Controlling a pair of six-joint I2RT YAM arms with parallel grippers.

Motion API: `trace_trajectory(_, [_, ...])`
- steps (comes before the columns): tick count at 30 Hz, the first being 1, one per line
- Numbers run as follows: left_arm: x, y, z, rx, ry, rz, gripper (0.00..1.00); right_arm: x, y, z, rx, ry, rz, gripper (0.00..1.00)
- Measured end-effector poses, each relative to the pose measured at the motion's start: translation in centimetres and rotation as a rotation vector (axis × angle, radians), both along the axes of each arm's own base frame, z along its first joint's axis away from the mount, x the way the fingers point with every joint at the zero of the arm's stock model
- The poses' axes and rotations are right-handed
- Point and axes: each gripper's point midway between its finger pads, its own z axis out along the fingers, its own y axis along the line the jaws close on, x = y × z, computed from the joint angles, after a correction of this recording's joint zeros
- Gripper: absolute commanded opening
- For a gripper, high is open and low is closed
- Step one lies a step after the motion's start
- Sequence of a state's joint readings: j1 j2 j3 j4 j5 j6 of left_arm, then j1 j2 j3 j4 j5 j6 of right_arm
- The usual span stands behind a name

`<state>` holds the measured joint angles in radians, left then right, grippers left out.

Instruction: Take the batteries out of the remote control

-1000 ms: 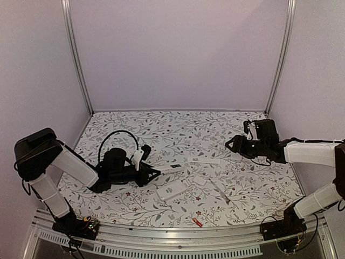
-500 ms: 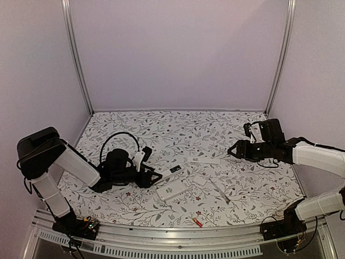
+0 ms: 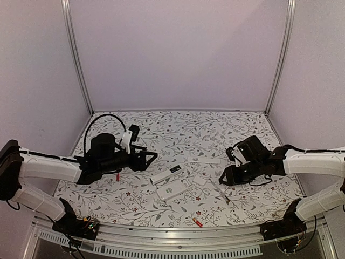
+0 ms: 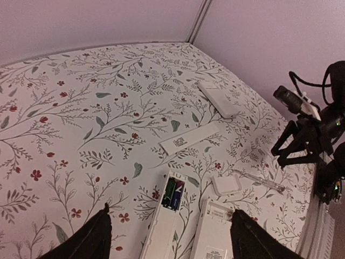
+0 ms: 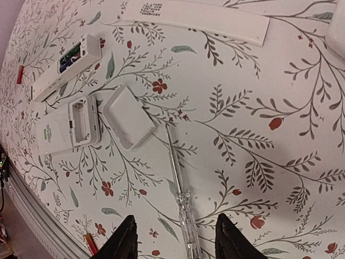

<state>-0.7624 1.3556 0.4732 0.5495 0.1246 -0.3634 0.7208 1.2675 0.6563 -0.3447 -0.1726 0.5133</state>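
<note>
A slim white remote control (image 3: 164, 174) lies mid-table with its back open; two batteries (image 4: 173, 193), one green-and-black and one dark, sit in its compartment. A second white remote (image 3: 172, 189) beside it shows an empty compartment (image 5: 81, 120). One red battery (image 3: 117, 176) lies under my left arm. Another orange-red battery (image 3: 197, 222) lies near the front edge. My left gripper (image 4: 170, 240) hangs open above the slim remote, holding nothing. My right gripper (image 5: 178, 240) is open over the handle of a clear screwdriver (image 5: 180, 189).
A small white battery cover (image 5: 129, 117) lies next to the screwdriver's tip. A long white cover (image 4: 190, 138) and another white piece (image 4: 216, 99) lie farther back. Walls enclose the floral table on three sides; a metal rail (image 3: 178, 232) runs along the front.
My left gripper has opened and lifted back and to the left, away from the slim remote. My right gripper has come forward and left, down over the screwdriver, and its fingers have narrowed.
</note>
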Motion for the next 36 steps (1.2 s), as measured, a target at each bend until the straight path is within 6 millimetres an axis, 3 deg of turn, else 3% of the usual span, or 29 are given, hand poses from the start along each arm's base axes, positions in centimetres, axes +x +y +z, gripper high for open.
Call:
trace_trajectory(2, [0.5, 0.1, 2.0, -0.022, -0.010, 0.031, 0.77, -1.4, -0.1, -1.4, -0.044, 0.039, 0.017, 0.45])
trace_trajectory(6, [0.8, 0.5, 4.1, -0.052, 0.002, 0.071, 0.77, -3.8, -0.5, -3.1, -0.105, 0.091, 0.043, 0.42])
trace_trajectory(13, [0.8, 0.9, 4.1, -0.043, 0.066, 0.102, 0.78, -5.7, -1.0, -5.2, -0.191, 0.147, 0.053, 0.37])
trace_trajectory(23, [0.8, 1.2, 3.5, -0.025, 0.106, 0.120, 0.78, -5.1, -0.8, -6.0, -0.295, 0.109, 0.035, 0.17])
trace_trajectory(28, [0.8, 1.1, 3.7, -0.030, 0.114, 0.123, 0.78, -4.6, -1.3, -6.1, -0.321, 0.085, 0.000, 0.00])
trace_trajectory(36, [0.7, 0.9, 6.1, -0.073, 0.105, 0.115, 0.78, -4.0, -1.5, -5.0, -0.312, 0.045, -0.026, 0.00])
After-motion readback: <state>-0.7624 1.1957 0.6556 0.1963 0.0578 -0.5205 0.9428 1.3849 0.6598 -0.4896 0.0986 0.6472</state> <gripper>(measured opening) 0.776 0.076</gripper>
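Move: The screwdriver's clear handle lies below my right hand, about 4 cm back, 1 cm to the right and 6 cm down. From that hand the small white lid sits some 8 cm left and 3 cm ahead, the remote control about 17 cm left and 1 cm back, and the loose red battery about 10 cm left and 13 cm back. From my left hand the handle is about 25 cm right, 10 cm back and 13 cm down. I bring my right hand back and down about 6 cm each way onto the screwdriver, swinging its fingers some 20 degrees nearer to straight down. Near the table I ease forward again a couple of centimetres while the half-open fingers close and pinch the handle, then start up by about 1 cm. My left hand, empty and open, rises some 6 cm, clear of the things on the table. ##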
